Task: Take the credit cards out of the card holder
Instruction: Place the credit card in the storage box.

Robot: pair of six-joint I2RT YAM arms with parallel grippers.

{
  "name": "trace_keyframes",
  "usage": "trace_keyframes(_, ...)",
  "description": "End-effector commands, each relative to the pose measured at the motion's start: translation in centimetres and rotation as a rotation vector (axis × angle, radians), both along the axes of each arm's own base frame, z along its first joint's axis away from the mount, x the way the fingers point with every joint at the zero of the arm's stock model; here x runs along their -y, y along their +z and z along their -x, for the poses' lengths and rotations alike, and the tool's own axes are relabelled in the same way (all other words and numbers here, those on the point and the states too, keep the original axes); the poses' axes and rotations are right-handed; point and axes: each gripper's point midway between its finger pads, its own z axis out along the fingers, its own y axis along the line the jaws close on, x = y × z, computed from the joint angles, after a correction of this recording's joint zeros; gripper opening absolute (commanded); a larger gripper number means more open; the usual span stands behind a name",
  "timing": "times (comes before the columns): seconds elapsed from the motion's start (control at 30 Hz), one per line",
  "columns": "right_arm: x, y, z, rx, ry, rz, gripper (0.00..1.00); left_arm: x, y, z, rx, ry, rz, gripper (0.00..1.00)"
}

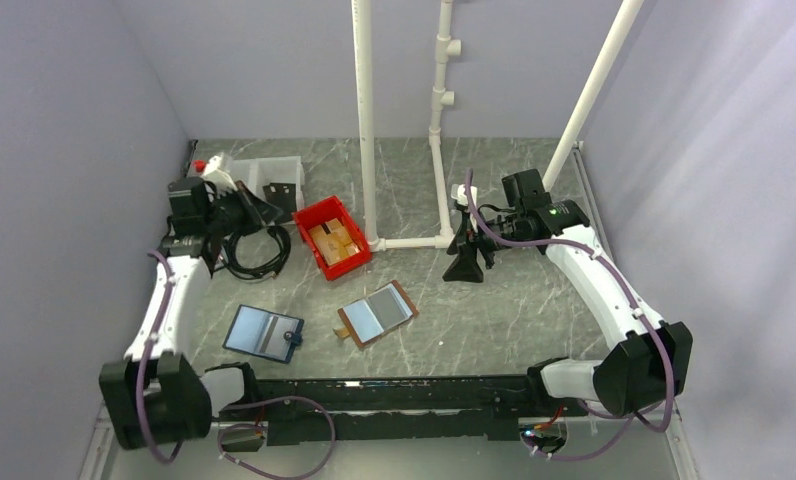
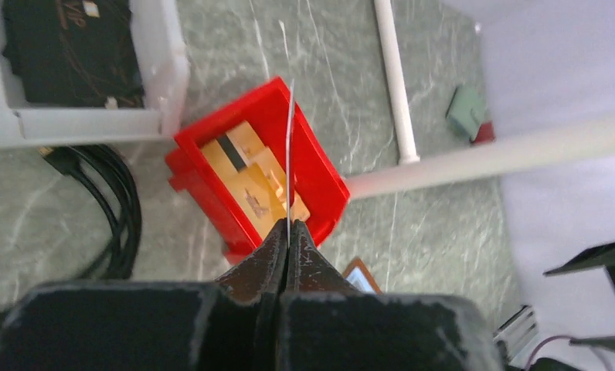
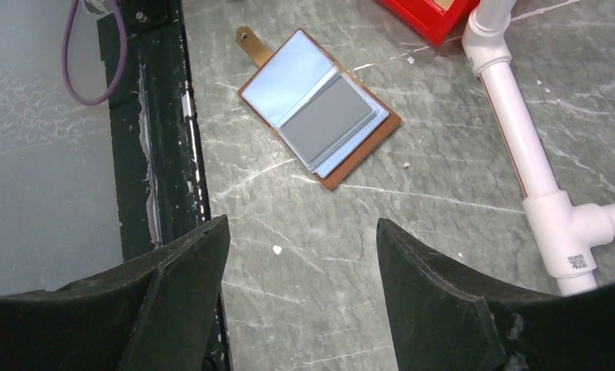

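Observation:
The brown card holder (image 1: 377, 312) lies open and flat on the table, showing a pale blue panel and a dark grey panel (image 3: 320, 108). My left gripper (image 2: 289, 224) is shut on a thin credit card (image 2: 290, 154), seen edge-on. It holds the card above the red bin (image 2: 204, 193), where tan cards (image 2: 246, 166) lie. In the top view the left gripper (image 1: 259, 210) sits just left of that bin (image 1: 326, 268). My right gripper (image 3: 300, 224) is open and empty. It hangs over bare table to the right of the holder, near the pipe (image 1: 467, 262).
A white tray (image 1: 264, 175) and coiled black cables (image 1: 254, 255) sit at the back left. A dark blue-edged folder (image 1: 264, 332) lies left of the holder. White PVC pipes (image 1: 366, 120) stand behind the bin. A black rail (image 1: 404, 395) runs along the near edge.

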Motion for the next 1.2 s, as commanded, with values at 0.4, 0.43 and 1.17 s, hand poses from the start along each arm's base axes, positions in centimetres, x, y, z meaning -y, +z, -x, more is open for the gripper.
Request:
trace_keyframes(0.4, -0.4, 1.2, -0.1, 0.045, 0.028, -0.051, 0.73, -6.1, -0.5, -11.4, -0.066, -0.038, 0.222, 0.0)
trace_keyframes(0.43, -0.4, 1.1, -0.1, 0.041, 0.028, -0.052, 0.73, -6.3, -0.9, -11.8, -0.078, -0.039, 0.218, 0.0)
trace_keyframes(1.17, -0.6, 0.4, -0.2, 0.017, 0.03, -0.049, 0.73, -5.6, -10.4, -17.0, -0.324, -0.163, -0.014, 0.0)
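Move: The credit card gripped in the left hand is bound for the storage box's right compartment; the black card pile there lies about 19 cm ahead of that hand, 6 cm left and 20 cm below. The box's left compartment is level with the pile and some 14 cm left of it. The red box sits about 6 cm ahead and 9 cm right of the hand, the cable coil 2 cm ahead and 10 cm left. From the right hand the pile is roughly 31 cm ahead and 47 cm left. The credit card, kept pinched between the left hand's shut fingers, is carried some 16 cm forward, first with a drift of about 6 cm to the left, away from above the near side of the storage box. From about halfway the hand mainly sinks, some 10 cm in all, towards the pile in the right compartment, while the fingers tip down about 20 degrees. ##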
